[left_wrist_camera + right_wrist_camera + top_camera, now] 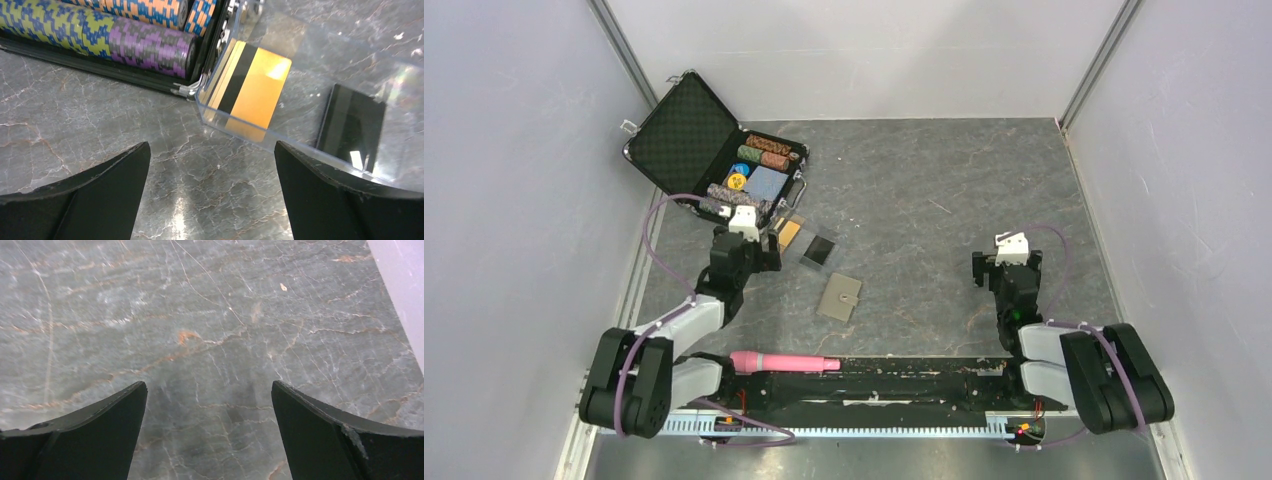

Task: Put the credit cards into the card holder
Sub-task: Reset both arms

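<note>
An orange-gold credit card point(790, 232) and a glossy black credit card point(818, 250) lie flat just in front of the open chip case. In the left wrist view the orange card point(255, 87) shows a black stripe, and the black card point(350, 127) lies to its right. Both sit behind a clear plastic edge. The taupe card holder point(839, 297) lies closed, nearer the arms. My left gripper point(764, 245) point(211, 145) is open over bare table, just short of the orange card. My right gripper point(1006, 258) point(208, 385) is open over bare table far to the right.
The black diamond-lined case point(679, 130) stands open at the back left, with rolls of poker chips point(115, 37) and a pale blue rectangle inside. A pink cylinder point(784, 361) lies by the arm bases. Pale walls close in the table on three sides.
</note>
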Motion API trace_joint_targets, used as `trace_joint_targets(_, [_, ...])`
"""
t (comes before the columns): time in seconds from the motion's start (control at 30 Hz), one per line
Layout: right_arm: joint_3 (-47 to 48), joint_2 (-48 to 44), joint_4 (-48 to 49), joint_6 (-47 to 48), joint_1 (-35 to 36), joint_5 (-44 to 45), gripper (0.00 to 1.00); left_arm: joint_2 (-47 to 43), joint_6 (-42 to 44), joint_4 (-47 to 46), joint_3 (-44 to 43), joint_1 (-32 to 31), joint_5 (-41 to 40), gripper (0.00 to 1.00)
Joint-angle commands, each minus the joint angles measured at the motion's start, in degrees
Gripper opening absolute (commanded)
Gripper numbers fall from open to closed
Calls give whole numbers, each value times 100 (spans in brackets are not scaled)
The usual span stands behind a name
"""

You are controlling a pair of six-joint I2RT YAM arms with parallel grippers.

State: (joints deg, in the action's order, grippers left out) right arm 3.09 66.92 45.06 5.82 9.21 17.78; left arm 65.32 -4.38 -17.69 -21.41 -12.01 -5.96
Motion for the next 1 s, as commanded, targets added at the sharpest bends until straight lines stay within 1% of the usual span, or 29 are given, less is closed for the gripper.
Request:
trace_joint_targets(0.0, [-230,337,1640,752,-81,311,98,381,742,-2655,589,112,-173,100])
trace_joint_targets(0.07, [-282,393,1900,614,-244,115,98,701,737,-3059,617,238,-71,100])
trace_joint_targets(0.1, [-274,401,1927,478,-337,9,98,734,797,-2718,462,271,70,100])
trace_joint_targets(0.13, [-281,460,2158,316,-413,-86,98,811,924,-2834,444,369,318,100])
trace_joint_targets(0.2, [-709,806,3043,134,-534,-33,98,1011,959,-3607,693,533,507,100])
trace_joint_targets(0.27, [-915,1221,3881,234,-552,-292,98,1399,707,-4222,872,892,936,100])
trace_joint_targets(0.3, [-923,1243,3944,253,-552,-326,98,1757,615,-4713,923,1017,1106,100])
trace_joint_targets(0.33, [-863,1153,3593,229,-553,-331,98,1992,614,-4974,869,1104,1425,100])
trace_joint_targets(0.37, [-854,1137,3599,224,-552,-328,98,1901,665,-4460,673,1129,1538,100])
trace_joint_targets(0.4, [-899,1204,3816,226,-553,-329,98,1759,724,-3958,577,1139,1553,100])
trace_joint_targets(0.47, [-869,1171,3715,235,-557,-330,98,1951,534,-4512,683,1140,1299,100])
trace_joint_targets(0.53, [-846,1185,3693,304,-548,-453,98,1834,356,-3947,493,1140,835,100])
trace_joint_targets(0.57, [-834,1179,3675,342,-543,-551,98,1914,268,-4010,465,1140,647,100])
trace_joint_targets(0.6, [-820,1185,3631,366,-537,-581,98,1911,262,-4134,521,1131,657,100])
trace_joint_targets(0.67, [-804,1173,3589,382,-535,-592,98,1884,262,-4012,476,1131,630,100])
trace_joint_targets(0.97, [-806,1186,3622,376,-535,-589,98,1907,290,-4060,497,1131,706,100])
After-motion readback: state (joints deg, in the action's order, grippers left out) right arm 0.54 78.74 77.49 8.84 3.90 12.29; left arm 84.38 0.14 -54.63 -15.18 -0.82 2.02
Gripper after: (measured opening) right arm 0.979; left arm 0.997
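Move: The card holder lies flat and untouched, about 18 cm to the left hand's right and 11 cm back, roughly 7 cm lower. From that same hand, the gold card in the clear tray is some 6 cm right and 4 cm ahead, and the black card about 13 cm right and 1 cm ahead, both near table height. From the right hand the card holder is about 37 cm left and 7 cm back, some 4 cm below. Away from the card holder and the clear tray, the open left gripper eases about 4 cm left and 4 cm forward, settling slightly lower with its fingers tipped up some 10 degrees. The right gripper, also empty and open, rises about 5 cm and goes a little forward, its fingers tipping up more; its small rightward swing partly comes back. Both come to rest touching nothing. ##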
